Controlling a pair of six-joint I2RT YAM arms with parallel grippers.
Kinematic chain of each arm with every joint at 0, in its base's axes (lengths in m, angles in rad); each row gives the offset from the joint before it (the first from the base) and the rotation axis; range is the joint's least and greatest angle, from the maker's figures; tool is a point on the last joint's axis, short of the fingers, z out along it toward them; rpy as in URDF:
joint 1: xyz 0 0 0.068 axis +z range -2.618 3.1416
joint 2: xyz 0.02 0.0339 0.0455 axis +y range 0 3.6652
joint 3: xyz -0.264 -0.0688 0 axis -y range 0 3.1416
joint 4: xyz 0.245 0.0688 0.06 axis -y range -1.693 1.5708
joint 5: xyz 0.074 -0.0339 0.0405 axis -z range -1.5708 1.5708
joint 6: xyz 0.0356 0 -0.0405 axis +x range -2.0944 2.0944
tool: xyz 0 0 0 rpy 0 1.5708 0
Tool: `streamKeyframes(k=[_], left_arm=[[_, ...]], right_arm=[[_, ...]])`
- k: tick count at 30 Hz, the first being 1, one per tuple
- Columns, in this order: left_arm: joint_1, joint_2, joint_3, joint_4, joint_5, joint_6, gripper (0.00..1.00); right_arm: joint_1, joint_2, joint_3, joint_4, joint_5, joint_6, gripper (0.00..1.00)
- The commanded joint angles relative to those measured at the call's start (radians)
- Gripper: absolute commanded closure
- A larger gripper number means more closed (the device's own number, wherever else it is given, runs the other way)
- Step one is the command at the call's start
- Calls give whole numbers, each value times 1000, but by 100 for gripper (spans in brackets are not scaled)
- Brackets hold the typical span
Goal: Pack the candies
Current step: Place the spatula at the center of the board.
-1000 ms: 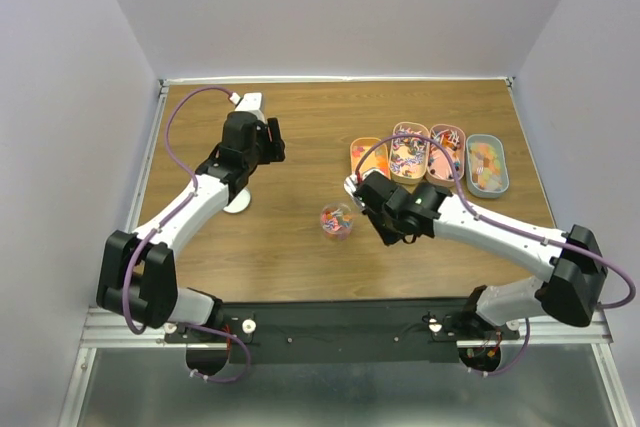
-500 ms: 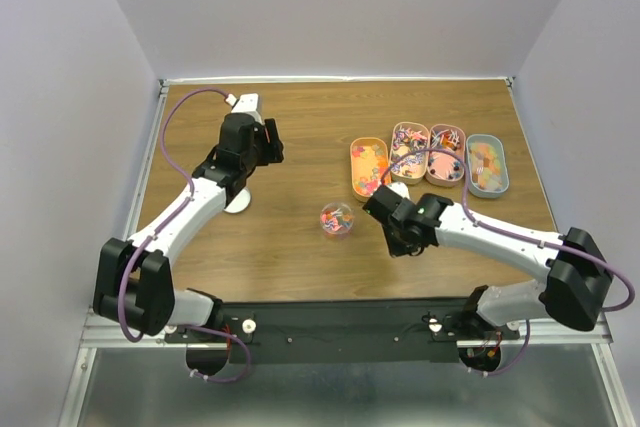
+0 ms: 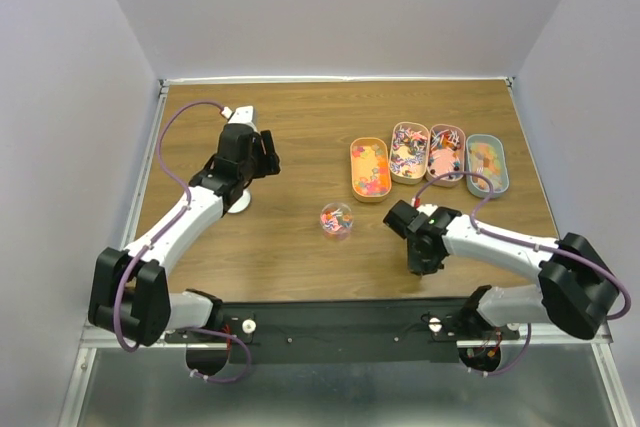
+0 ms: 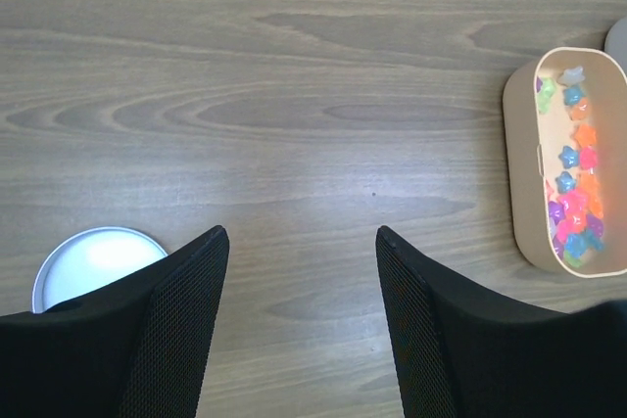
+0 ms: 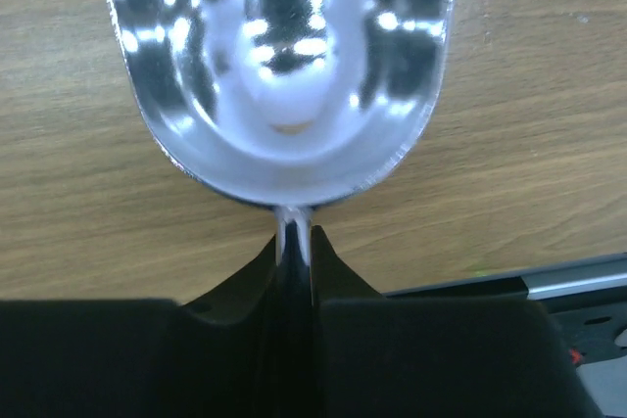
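Observation:
The candies fill a small clear jar (image 3: 337, 219) at mid-table and four oblong trays at the right, the nearest one orange (image 3: 369, 168). In the left wrist view, star-shaped candies (image 4: 576, 198) lie in a tan tray (image 4: 519, 144). My right gripper (image 3: 421, 247) hangs low near the front edge, right of the jar. It is shut (image 5: 295, 242) on the thin handle of a metal scoop (image 5: 284, 75), whose bowl is empty. My left gripper (image 3: 246, 152) (image 4: 301, 234) is open over bare wood, holding nothing.
A white round lid (image 3: 237, 203) (image 4: 90, 263) lies on the table just under my left arm. The other three trays (image 3: 409, 152) (image 3: 446, 153) (image 3: 487, 164) stand side by side at the back right. The metal rail (image 5: 549, 281) of the table's near edge runs close to my right gripper.
My right gripper has carried the scoop away from the jar, to the right and toward the near edge. My left arm has drifted slightly toward the near edge.

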Motion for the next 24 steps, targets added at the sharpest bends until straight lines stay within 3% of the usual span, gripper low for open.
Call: streamKeyframes(k=[1, 2, 7, 15, 24], left_arm=[[-2, -56, -25, -69, -63, -75, 30], [-2, -58, -24, -80, -81, -84, 30], [-2, -58, 8, -181, -124, -141, 30], [5, -53, 33, -238, -178, -215, 30], [138, 7, 47, -420, -305, -259, 37]], right_arm=[[-19, 37, -4, 40, -13, 8, 68], [-19, 45, -6, 43, -21, 5, 63], [-24, 54, -14, 51, -62, -3, 53], [-25, -157, 37, 8, -71, -27, 22], [-24, -277, 296, -139, 25, -176, 18]])
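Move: The right hand stands low over the near part of the table with the spatula's handle between its fingers; the spatula's middle is about 3 cm ahead, 1 cm below. From there the candy jar is some 9 cm ahead and 15 cm left, the orange box about 21 cm ahead and 7 cm left. From the left hand, the white lid is roughly 9 cm left, 3 cm back and 15 cm down; the jar is about 8 cm back and 12 cm right, the orange box 4 cm ahead and 19 cm right. Staying almost in place at first, the right hand spreads its fingers wide and lets go of the spatula's handle, then rises about 8 cm, drifting some 3 cm left and forward as its fingertips tilt forward. Leftward and a little back, the open left hand swings about 6 cm towards the lid, sinking slightly, turning some 20 degrees counter-clockwise and tipping further down. ##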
